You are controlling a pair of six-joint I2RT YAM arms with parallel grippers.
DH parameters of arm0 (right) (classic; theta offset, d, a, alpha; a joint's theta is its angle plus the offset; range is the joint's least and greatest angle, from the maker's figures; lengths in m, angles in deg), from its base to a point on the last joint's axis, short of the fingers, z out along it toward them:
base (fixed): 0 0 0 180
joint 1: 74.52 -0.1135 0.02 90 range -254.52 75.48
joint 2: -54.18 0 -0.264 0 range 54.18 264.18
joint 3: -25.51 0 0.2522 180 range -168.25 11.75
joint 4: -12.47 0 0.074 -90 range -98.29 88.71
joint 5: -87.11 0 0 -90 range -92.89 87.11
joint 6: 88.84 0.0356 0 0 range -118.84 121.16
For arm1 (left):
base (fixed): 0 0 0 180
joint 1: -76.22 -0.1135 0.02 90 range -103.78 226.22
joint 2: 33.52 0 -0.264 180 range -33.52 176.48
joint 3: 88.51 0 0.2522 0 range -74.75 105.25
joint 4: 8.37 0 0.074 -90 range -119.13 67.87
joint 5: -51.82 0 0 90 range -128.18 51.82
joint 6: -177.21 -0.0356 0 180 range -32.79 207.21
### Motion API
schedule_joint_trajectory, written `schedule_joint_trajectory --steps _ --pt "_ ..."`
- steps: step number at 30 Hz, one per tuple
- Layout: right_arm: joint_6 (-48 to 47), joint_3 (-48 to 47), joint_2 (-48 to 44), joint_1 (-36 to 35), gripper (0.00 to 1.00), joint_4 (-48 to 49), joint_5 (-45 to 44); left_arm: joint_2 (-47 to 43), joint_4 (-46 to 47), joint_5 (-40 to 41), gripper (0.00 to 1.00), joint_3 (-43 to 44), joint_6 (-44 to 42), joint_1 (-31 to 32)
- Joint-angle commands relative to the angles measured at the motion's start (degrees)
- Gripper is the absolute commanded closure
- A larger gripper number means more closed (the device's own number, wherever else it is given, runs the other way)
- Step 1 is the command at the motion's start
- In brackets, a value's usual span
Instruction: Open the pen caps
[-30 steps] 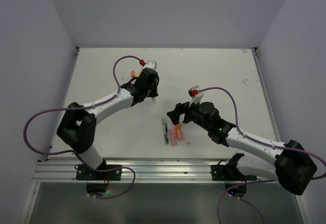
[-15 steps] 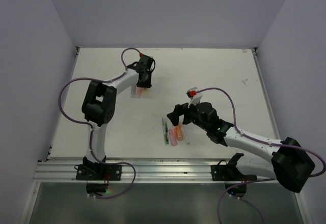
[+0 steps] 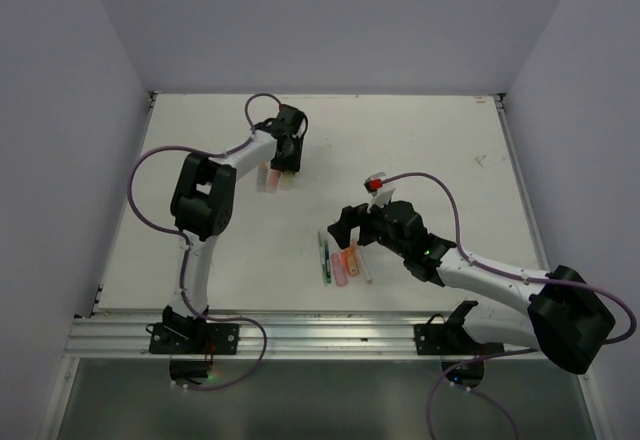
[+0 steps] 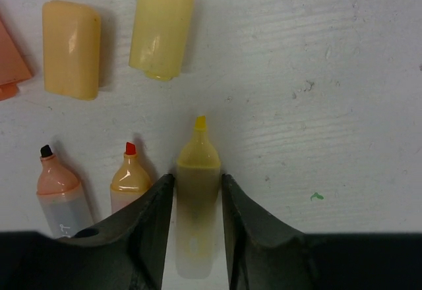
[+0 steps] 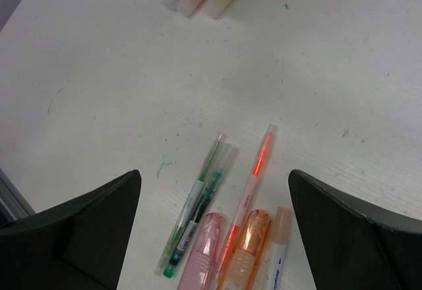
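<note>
An uncapped yellow highlighter (image 4: 197, 211) lies on the table, and my left gripper (image 4: 198, 179) (image 3: 286, 156) is shut on its body, with the fingers close against both sides. Left of it lie two more uncapped highlighters, an orange one (image 4: 130, 179) and a pinkish one (image 4: 55, 188). Beyond them two loose pen caps lie flat, one orange-yellow (image 4: 71, 49) and one yellow (image 4: 161, 26). My right gripper (image 5: 215, 174) (image 3: 352, 226) hangs wide open over capped pens: two thin green ones (image 5: 198, 204), a slim orange one (image 5: 256, 165), a pink highlighter (image 5: 204, 254), an orange highlighter (image 5: 247, 244) and a white pen (image 5: 280, 244).
The white table (image 3: 450, 160) ends at walls on the left, back and right. A metal rail (image 3: 320, 335) runs along the near edge. The corner of another orange piece (image 4: 10, 69) shows at the left wrist view's edge. Small green ink marks (image 5: 163, 166) dot the surface.
My left arm has folded up at the elbow, and its gripper has moved toward the back of the table with the yellow highlighter. The right arm has barely moved.
</note>
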Motion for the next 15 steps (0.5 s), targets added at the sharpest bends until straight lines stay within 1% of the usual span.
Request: schedule_joint_trajectory --steps 1,8,10,11,14,15 --pt "-1.3 -0.4 -0.4 0.2 0.02 1.5 -0.8 -0.2 -2.3 -1.7 0.59 1.0 -0.3 -0.7" --pt "-2.2 -2.0 -1.5 0.1 0.02 -2.3 -1.6 -7.2 -1.9 -3.5 0.42 -1.2 1.5 -0.7" --pt "-2.6 -3.0 -2.0 0.1 0.02 -4.7 -2.3 -10.8 -1.9 -4.2 0.36 -2.3 2.1 -0.6" --pt "-2.8 -3.5 -2.3 0.1 0.02 -5.7 -3.1 -13.9 -1.6 -4.4 0.29 -2.8 2.3 -0.6" --pt "-3.3 -5.0 -2.7 0.1 0.03 -10.3 -4.5 -19.5 -0.3 -4.2 0.21 -6.6 3.2 -0.6" --pt "-3.5 -5.4 -2.8 0.1 0.05 -11.4 -5.0 -23.7 1.1 -4.1 0.18 -7.8 3.3 -0.6"
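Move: Between the left fingertips lies the uncapped yellow highlighter on the table, its middle about 1 cm back from the hand and 1 cm below. The uncapped orange highlighter lies some 4 cm to the left and 2 cm back, the grey one about 7 cm left and 1 cm back. The yellow cap sits roughly 9 cm straight ahead, the amber cap equally far out but 4 cm left. From the right hand the yellow highlighter is some 20 cm ahead, 14 cm left and 12 cm below. Letting go of the yellow highlighter, the left fingers spread from nearly closed to about four-fifths open while the hand at first stays down. It then rises ever faster, about 6.5 cm, drawing back some 2 cm towards its base, clear of the highlighter and its neighbours. ##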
